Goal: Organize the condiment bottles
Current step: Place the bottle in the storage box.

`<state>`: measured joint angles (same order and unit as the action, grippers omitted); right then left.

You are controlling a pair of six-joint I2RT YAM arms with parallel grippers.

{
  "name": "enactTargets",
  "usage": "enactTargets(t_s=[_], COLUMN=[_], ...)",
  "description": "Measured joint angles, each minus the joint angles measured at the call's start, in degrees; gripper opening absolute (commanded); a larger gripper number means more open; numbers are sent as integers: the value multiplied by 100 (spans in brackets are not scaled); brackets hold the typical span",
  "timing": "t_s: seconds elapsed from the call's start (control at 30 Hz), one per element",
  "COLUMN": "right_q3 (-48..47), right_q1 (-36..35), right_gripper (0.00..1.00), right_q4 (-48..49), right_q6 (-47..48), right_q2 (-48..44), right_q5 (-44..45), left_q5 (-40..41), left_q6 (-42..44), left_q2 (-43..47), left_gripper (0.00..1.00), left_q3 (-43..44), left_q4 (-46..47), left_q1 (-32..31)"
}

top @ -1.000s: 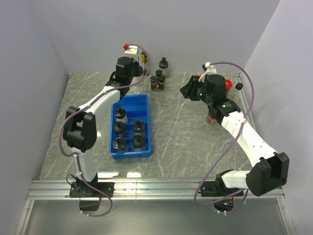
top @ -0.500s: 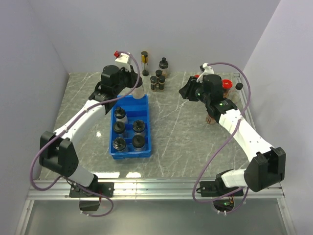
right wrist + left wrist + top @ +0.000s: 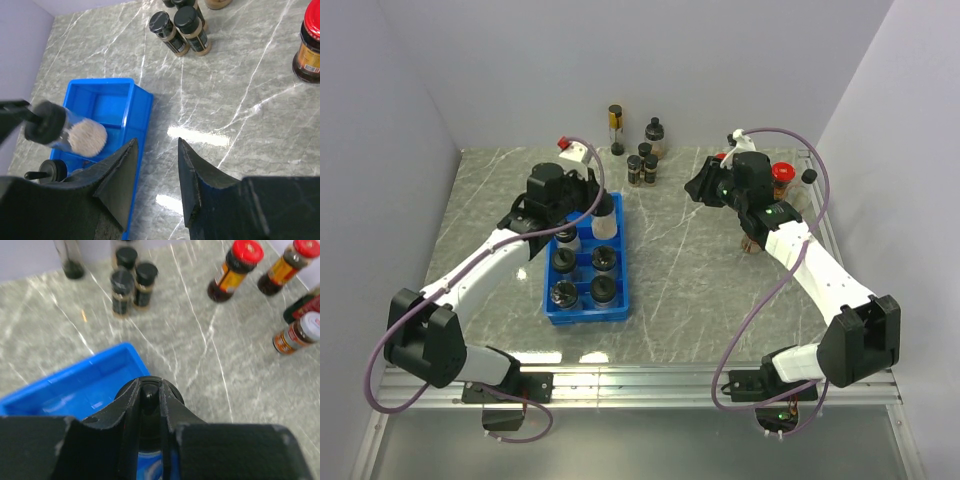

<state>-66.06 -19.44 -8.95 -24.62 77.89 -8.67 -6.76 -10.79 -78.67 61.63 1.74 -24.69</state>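
Observation:
My left gripper (image 3: 601,206) is shut on the black cap of a jar with light contents (image 3: 605,223) and holds it over the far right compartment of the blue tray (image 3: 621,262). In the left wrist view the fingers (image 3: 172,405) clamp the cap (image 3: 148,391). The right wrist view shows this jar (image 3: 82,136) at the tray (image 3: 141,111). Several black-capped jars (image 3: 563,260) stand in the tray. My right gripper (image 3: 704,186) is open and empty, off to the tray's right, and shows the same in its wrist view (image 3: 156,172).
At the back stand a tall dark bottle (image 3: 616,128), a black-capped jar (image 3: 654,134) and three small jars (image 3: 640,167). Red-capped bottles (image 3: 780,179) and a brown bottle (image 3: 752,243) stand at the right, near the right arm and wall.
My left arm has carried the light jar from the back of the table forward to the tray's far right compartment. The right gripper has hardly moved.

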Motion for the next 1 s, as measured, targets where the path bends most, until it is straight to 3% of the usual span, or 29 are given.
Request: enactTargets(t_s=[0.37,1.0], right_q3=[0,-4], right_q1=[0,0], right_gripper=[45,45], right_q4=[0,28], right_q6=[0,-2], right_q2=[7,251], right_q5=[2,0], left_q5=[44,662], left_q6=[-98,146], left_q2=[22,297], left_gripper=[0,0], left_q3=[-249,-798], left_q4=[42,-28], left_q1=[-356,-387])
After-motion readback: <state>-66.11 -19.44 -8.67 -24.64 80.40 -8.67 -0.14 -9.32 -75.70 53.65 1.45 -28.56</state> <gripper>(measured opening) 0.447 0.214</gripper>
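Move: The left hand holds the white-filled bottle over the storage box; its free slot, third row from the near end in the right column, lies about 3 cm back and 18 cm below that hand. From the slot, the bottle already boxed stands some 9 cm left, and the black-capped bottle in the next row about 8 cm nearer. The small spice jars are 15 cm ahead and 9 cm right of the hand. From the right hand, the slot is about 19 cm left, 4 cm back and 18 cm below. Still pinching the bottle by its black cap, the left hand lowers it about 5 cm towards the free slot, easing back some 2.5 cm. On the way it swings about 2 cm right and comes back left again as it sinks further, the wrist rolling only slightly and the fingers keeping their hold. ##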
